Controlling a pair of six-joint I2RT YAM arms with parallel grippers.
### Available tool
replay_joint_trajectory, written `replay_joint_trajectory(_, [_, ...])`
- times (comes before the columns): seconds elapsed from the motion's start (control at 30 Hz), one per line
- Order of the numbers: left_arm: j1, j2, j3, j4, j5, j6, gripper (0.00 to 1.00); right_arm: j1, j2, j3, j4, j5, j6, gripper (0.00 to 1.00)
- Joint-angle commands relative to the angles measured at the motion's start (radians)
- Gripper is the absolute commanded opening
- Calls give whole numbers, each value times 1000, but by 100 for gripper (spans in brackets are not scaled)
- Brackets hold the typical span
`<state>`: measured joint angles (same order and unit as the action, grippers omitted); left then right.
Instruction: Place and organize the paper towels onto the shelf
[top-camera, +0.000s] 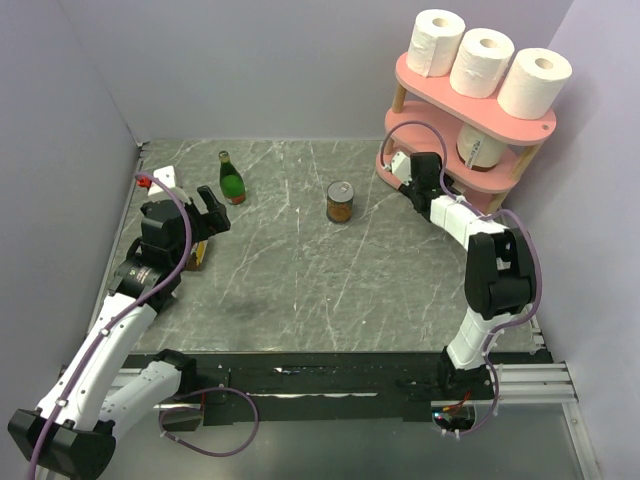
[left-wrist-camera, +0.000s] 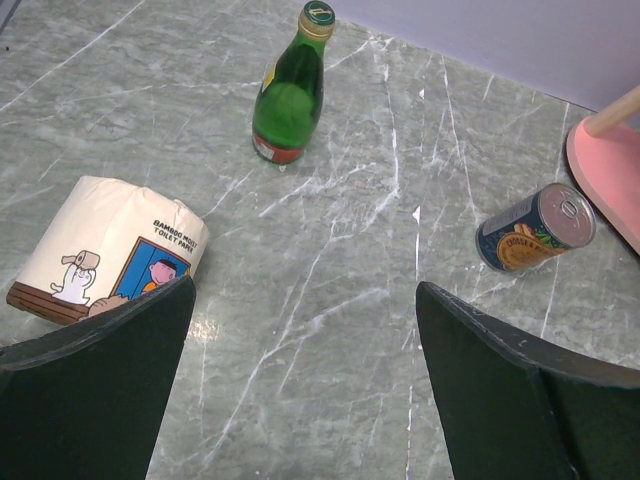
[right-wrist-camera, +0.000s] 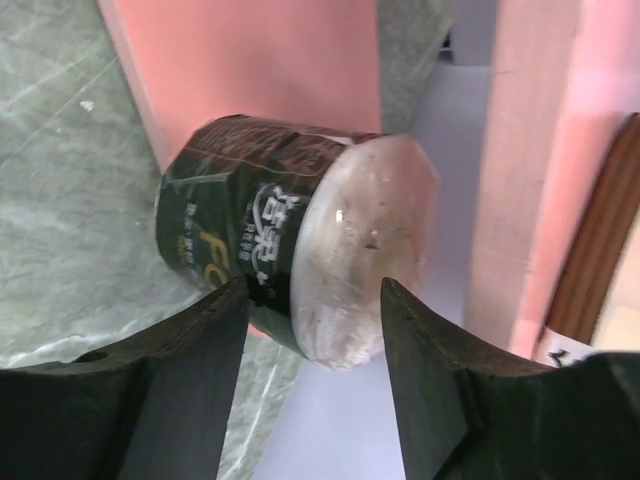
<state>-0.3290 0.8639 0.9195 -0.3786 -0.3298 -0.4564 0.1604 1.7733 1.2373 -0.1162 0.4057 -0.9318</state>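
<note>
The pink shelf (top-camera: 497, 119) stands at the back right. Three white paper towels (top-camera: 481, 62) sit side by side on its top board. Another roll (top-camera: 480, 150) shows on the tier below. My right gripper (top-camera: 400, 165) reaches in at the shelf's left end. In the right wrist view its jaws (right-wrist-camera: 312, 290) stand open around a dark-wrapped roll (right-wrist-camera: 300, 245) lying against a pink board (right-wrist-camera: 250, 70); the left finger (right-wrist-camera: 200, 350) touches the wrapper, the right one stands apart. My left gripper (top-camera: 212, 212) hangs open over the table, empty (left-wrist-camera: 300, 400), beside a printed-wrapper roll (left-wrist-camera: 110, 255).
A green glass bottle (top-camera: 232, 180) (left-wrist-camera: 290, 95) stands at the back left. A tin can (top-camera: 340, 202) stands mid-table; the left wrist view shows it (left-wrist-camera: 537, 228) near the shelf's foot (left-wrist-camera: 610, 165). Grey walls close in the left, back and right sides.
</note>
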Motion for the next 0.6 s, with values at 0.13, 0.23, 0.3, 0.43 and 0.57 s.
replay_joint_trajectory(0.13, [-2,-12,1,38,3,10,99,70,-106,-33,70,36,-32,63])
replay_joint_trajectory(0.23, [-2,-12,2,37,3,10,99,96,-117,-44,66,15,-30,57])
replay_joint_trajectory(0.3, [-2,-12,1,37,0,9,100,105,-101,-41,43,-1,-24,47])
replay_joint_trajectory(0.43, [-2,-17,-2,38,-5,9,100,97,-57,-29,27,-27,-4,32])
replay_joint_trajectory(0.57, [-2,-9,1,37,-6,10,99,93,-6,-7,13,-5,-4,31])
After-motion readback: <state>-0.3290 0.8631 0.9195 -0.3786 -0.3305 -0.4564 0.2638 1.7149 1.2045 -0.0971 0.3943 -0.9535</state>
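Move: On the bottom shelf, the black-wrapped roll stands just beyond the right fingertips, about 4 cm ahead, 3 cm left and 4 cm below. From the right hand, the wrapped roll on the middle shelf is some 7 cm ahead, 3 cm right and 7 cm above; the tin can is roughly 32 cm left, 3 cm back and 10 cm lower. The black-wrapped roll lies about 20 cm ahead of the left hand, 60 cm right and 17 cm below. Sliding left about 5 cm across the near side of the black-wrapped roll and rising some 2 cm, the right hand eases clear of the roll, already released on the bottom shelf. It turns slightly counter-clockwise, and from partway through the fingers draw together to about half their gap, with nothing between them. ##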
